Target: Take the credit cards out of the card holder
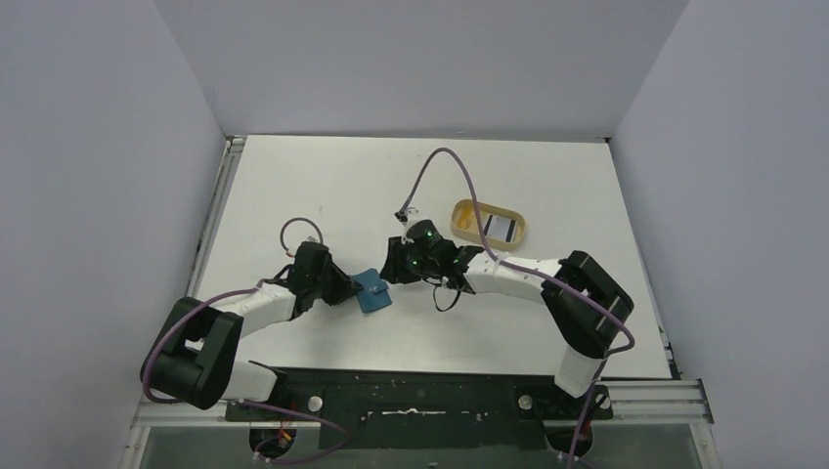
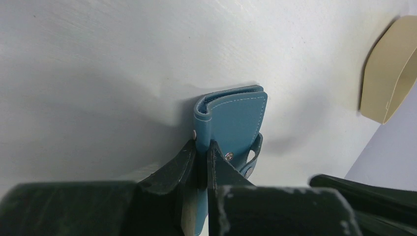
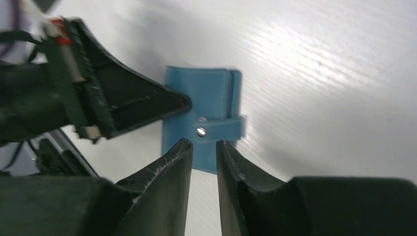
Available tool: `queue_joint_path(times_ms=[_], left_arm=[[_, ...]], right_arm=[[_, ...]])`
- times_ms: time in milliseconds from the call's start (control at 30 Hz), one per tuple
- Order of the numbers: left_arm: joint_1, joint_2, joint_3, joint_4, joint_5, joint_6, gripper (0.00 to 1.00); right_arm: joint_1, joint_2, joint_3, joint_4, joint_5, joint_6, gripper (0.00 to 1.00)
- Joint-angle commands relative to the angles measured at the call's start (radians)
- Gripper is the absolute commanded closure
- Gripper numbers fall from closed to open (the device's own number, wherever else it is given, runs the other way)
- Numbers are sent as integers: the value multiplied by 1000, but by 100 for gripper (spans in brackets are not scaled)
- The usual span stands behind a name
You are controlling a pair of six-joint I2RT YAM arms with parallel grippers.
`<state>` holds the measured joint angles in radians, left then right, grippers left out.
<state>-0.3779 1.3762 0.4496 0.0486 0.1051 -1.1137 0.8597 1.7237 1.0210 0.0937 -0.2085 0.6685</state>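
Note:
The teal card holder (image 1: 372, 290) lies folded on the table between the two arms. My left gripper (image 1: 354, 286) is shut on its left edge; the left wrist view shows the fingertips (image 2: 202, 145) pinching one flap of the card holder (image 2: 236, 123). My right gripper (image 1: 388, 274) is narrowly open and empty, its tips (image 3: 203, 142) just short of the snap-tab strap (image 3: 216, 129) on the card holder (image 3: 201, 93). A white credit card with black bands (image 1: 501, 229) lies in the tan tray. No card shows in the card holder.
The tan oval tray (image 1: 459, 217) stands behind the right arm, and its edge also shows in the left wrist view (image 2: 388, 73). The left gripper's finger (image 3: 147, 105) reaches in from the left of the right wrist view. Purple cables loop over both arms.

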Motion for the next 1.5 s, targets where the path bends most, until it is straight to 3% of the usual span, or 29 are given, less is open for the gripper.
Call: queue_joint_path(times_ms=[0, 600, 1300, 1467], left_arm=[[-3, 24, -19, -73, -54, 33, 100], [-3, 37, -12, -78, -50, 37, 100], [5, 24, -15, -77, -47, 40, 100], [5, 41, -5, -73, -41, 41, 100]], right_arm=[[11, 39, 17, -132, 39, -59, 74], [69, 159, 158, -172, 40, -115, 75], [47, 30, 29, -25, 77, -108, 77], [42, 67, 48, -38, 57, -110, 77]])
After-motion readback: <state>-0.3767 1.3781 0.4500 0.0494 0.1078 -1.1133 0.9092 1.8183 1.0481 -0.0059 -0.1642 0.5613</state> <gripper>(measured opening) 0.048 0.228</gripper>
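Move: About 7 cm below the right hand, 1 cm back and 2 cm to its left, is the strap of the closed card holder. The card holder's middle is 1 cm back from the strap and 1 cm farther left, and the left fingertips pinching the card holder are 4 cm left of the strap. The tan tray is 15 cm ahead of the right hand and 25 cm to its right. From the left hand the strap is some 5 cm right, roughly level. Dropping back down towards the strap, the right hand sinks about 5 cm and eases back 2 cm, swinging right, then left about 3 cm, then slightly right again. Its partly open fingers tip roughly 10 degrees steeper and finish close beside the strap without closing; contact can't be made out. The left hand stays still and keeps its pinch on the card holder. ##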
